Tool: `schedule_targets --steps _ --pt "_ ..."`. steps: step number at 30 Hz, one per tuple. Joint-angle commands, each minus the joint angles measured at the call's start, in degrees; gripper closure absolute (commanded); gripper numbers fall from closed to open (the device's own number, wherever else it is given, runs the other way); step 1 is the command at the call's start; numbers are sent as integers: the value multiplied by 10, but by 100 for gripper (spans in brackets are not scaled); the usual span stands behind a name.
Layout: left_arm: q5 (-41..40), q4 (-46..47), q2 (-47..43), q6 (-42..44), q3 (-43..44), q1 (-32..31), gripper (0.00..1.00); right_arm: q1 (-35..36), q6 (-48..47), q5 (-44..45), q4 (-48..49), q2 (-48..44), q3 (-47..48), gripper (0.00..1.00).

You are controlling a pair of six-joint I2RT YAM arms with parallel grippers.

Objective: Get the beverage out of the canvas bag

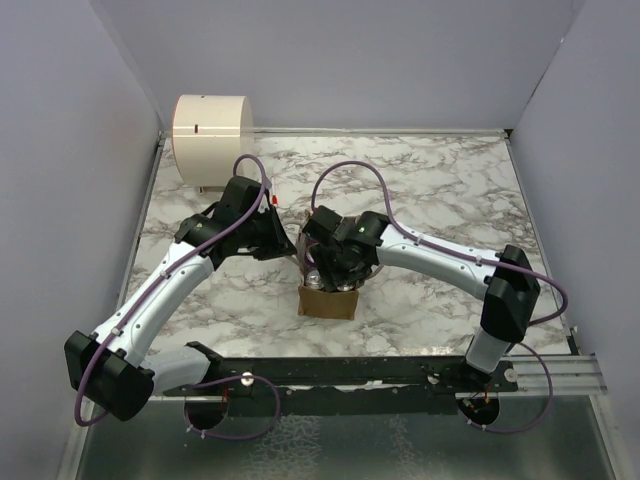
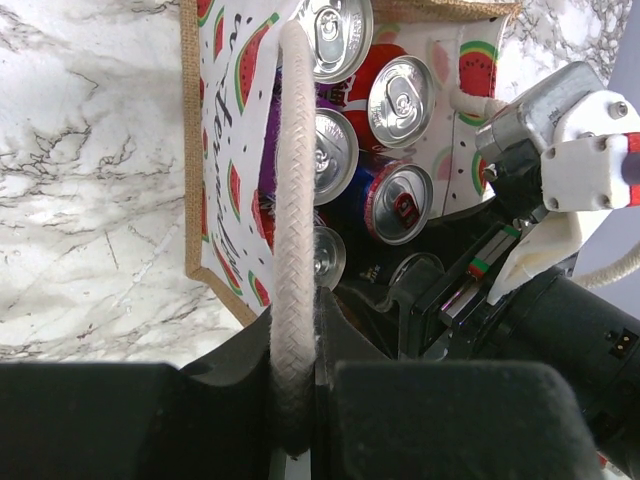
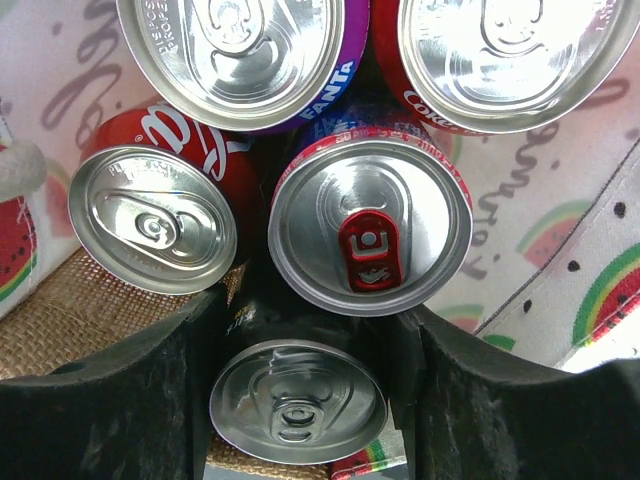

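The canvas bag (image 1: 328,302) stands near the table's front middle and holds several upright cans. My left gripper (image 2: 300,340) is shut on the bag's white rope handle (image 2: 295,200), beside its watermelon-print side (image 2: 215,150). My right gripper (image 3: 312,310) reaches down into the bag. Its two fingers press on either side of a black beverage can (image 3: 298,400) with a silver top. Around that can stand a blue-and-red can with a red tab (image 3: 370,230), a red Coca-Cola can (image 3: 152,220) and a purple Fanta can (image 3: 240,50). In the top view the right gripper is over the bag and the left one just left of it.
A cream cylindrical container (image 1: 210,140) lies at the back left corner. Grey walls close in the marble table (image 1: 450,190) on three sides. The right arm's wrist (image 2: 560,170) crowds the bag's opening in the left wrist view.
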Motion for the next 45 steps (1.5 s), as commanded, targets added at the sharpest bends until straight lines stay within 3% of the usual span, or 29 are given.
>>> schedule_targets --steps 1,23,28,32,40,45 --pt "20 0 -13 6 -10 3 100 14 16 0 -40 6 31 57" --pt "17 17 0 10 -2 6 100 16 21 16 -168 -29 216 98" --pt "16 4 29 14 31 10 100 16 -8 36 -197 -18 277 98" --pt "21 16 29 20 6 11 100 16 -21 56 -210 -15 304 98" --pt "15 8 26 12 19 12 100 16 -26 24 -191 -31 397 98" --pt "9 2 32 11 23 11 100 16 -40 73 -205 -41 446 98"
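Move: The black beverage can is already between the right hand's fingers, in the back right part of the canvas bag, its middle some 3 cm below the hand. A Coke can stands about 6 cm to its left and level with it, the Dr Pepper can some 6 cm straight ahead, and a Fanta can about 7 cm ahead and 6 cm left. From the left hand, the black can lies about 5 cm back, 12 cm right and 12 cm lower. Keeping its pinch on the upper sides of the black can, the right hand draws it almost straight up out of the canvas bag, gently at first and then steadily, some 18 cm in all. Late in the lift the wrist tilts roughly 20 degrees, swinging the fingers forward and to the left. The left hand keeps hold of the bag's rope handle and stays nearly in place. ##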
